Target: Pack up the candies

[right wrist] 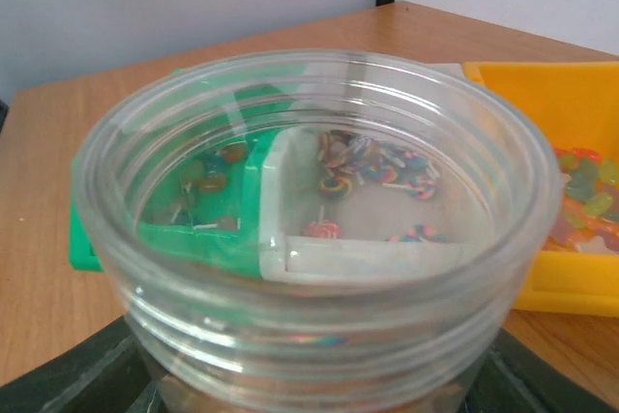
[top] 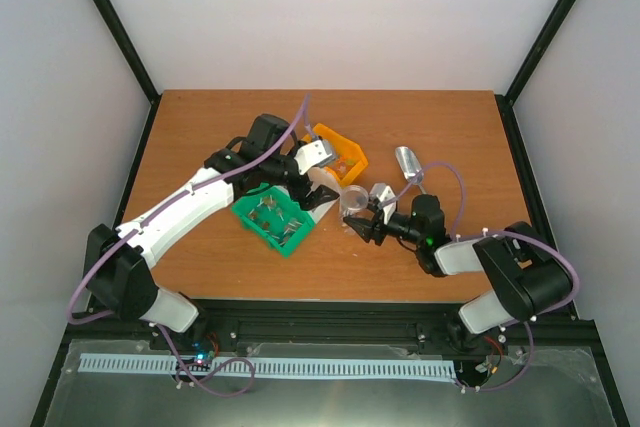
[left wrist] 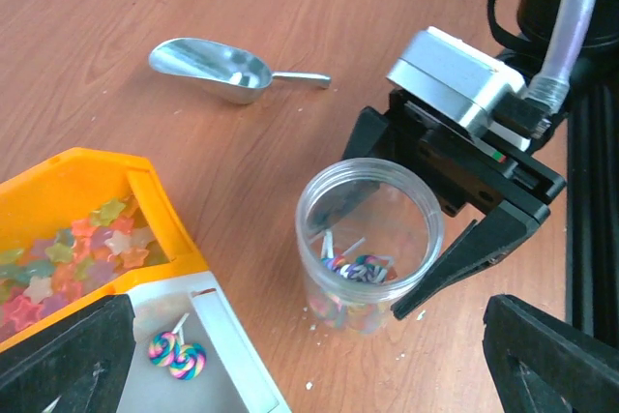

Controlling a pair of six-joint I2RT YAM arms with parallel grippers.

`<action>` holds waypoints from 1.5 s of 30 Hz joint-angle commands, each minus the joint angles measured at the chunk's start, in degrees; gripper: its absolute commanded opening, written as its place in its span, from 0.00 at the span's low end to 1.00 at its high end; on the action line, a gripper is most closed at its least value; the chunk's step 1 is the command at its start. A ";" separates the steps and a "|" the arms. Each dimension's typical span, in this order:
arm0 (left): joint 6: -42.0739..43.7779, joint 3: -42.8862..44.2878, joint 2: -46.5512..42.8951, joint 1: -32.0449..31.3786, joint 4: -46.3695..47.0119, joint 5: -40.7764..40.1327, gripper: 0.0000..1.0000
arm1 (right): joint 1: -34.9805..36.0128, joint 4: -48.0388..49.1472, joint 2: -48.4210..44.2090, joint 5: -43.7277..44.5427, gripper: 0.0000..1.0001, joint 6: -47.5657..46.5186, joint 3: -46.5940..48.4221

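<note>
A small clear jar (left wrist: 368, 239) is held up off the table with a few swirl lollipop candies (left wrist: 363, 266) at its bottom. My right gripper (left wrist: 406, 239) is shut on the jar, one black finger on each side; in the right wrist view the jar (right wrist: 309, 239) fills the frame. My left gripper (left wrist: 309, 379) hangs open above and just short of the jar, nothing between its fingers (left wrist: 68, 360). Several lollipops (left wrist: 177, 355) lie in a white bin (left wrist: 237, 355) below it. Star-shaped candies (left wrist: 68, 258) fill an orange bin (left wrist: 145, 191).
A silver metal scoop (left wrist: 213, 67) lies on the bare wood beyond the jar. A green bin (top: 268, 217) holding more candies sits left of the jar (top: 354, 199), under the left arm. Small white crumbs dot the wood by the jar.
</note>
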 commanded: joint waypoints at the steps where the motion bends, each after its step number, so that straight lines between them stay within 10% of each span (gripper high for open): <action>1: -2.96 0.76 -1.67 0.55 1.79 -3.27 1.00 | -0.03 9.43 2.50 4.16 0.06 -1.91 -1.85; 17: -3.23 0.59 -1.63 0.64 1.79 -3.16 1.00 | 1.29 22.28 15.75 7.75 0.20 -0.23 -2.50; 23: -3.33 0.38 -1.18 0.64 1.79 -3.02 1.00 | 2.03 23.23 16.81 9.60 0.77 1.09 -3.11; 27: -3.22 -0.23 -1.25 0.64 1.79 -3.10 1.00 | 2.04 22.81 16.58 10.12 0.98 2.68 -3.45; 45: 1.73 -0.87 -0.81 0.73 -3.05 -5.96 1.00 | 1.69 -23.16 -2.78 6.38 1.00 -0.92 4.62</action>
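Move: My right hand already holds the jar. The patch of table where it will stand lies some 10 cm below that hand and about 1 cm forward. From the same hand the white bin is about 8 cm forward and 10 cm left, the green bin 1 cm forward and 18 cm left, the orange bin 16 cm forward and 4 cm left, all roughly 8 cm lower. From my left hand, that patch is about level forward, 7 cm right and 21 cm down. With my right hand I keep lowering the jar, about 5 cm and just slightly forward, onto the bare table beside the bins, turning a little clockwise. Then I open the fingers wide to let go of it and ease back up some 3 cm, settling slightly at the end with the fingertips tipping down a bit and the open fingers still astride the jar. ##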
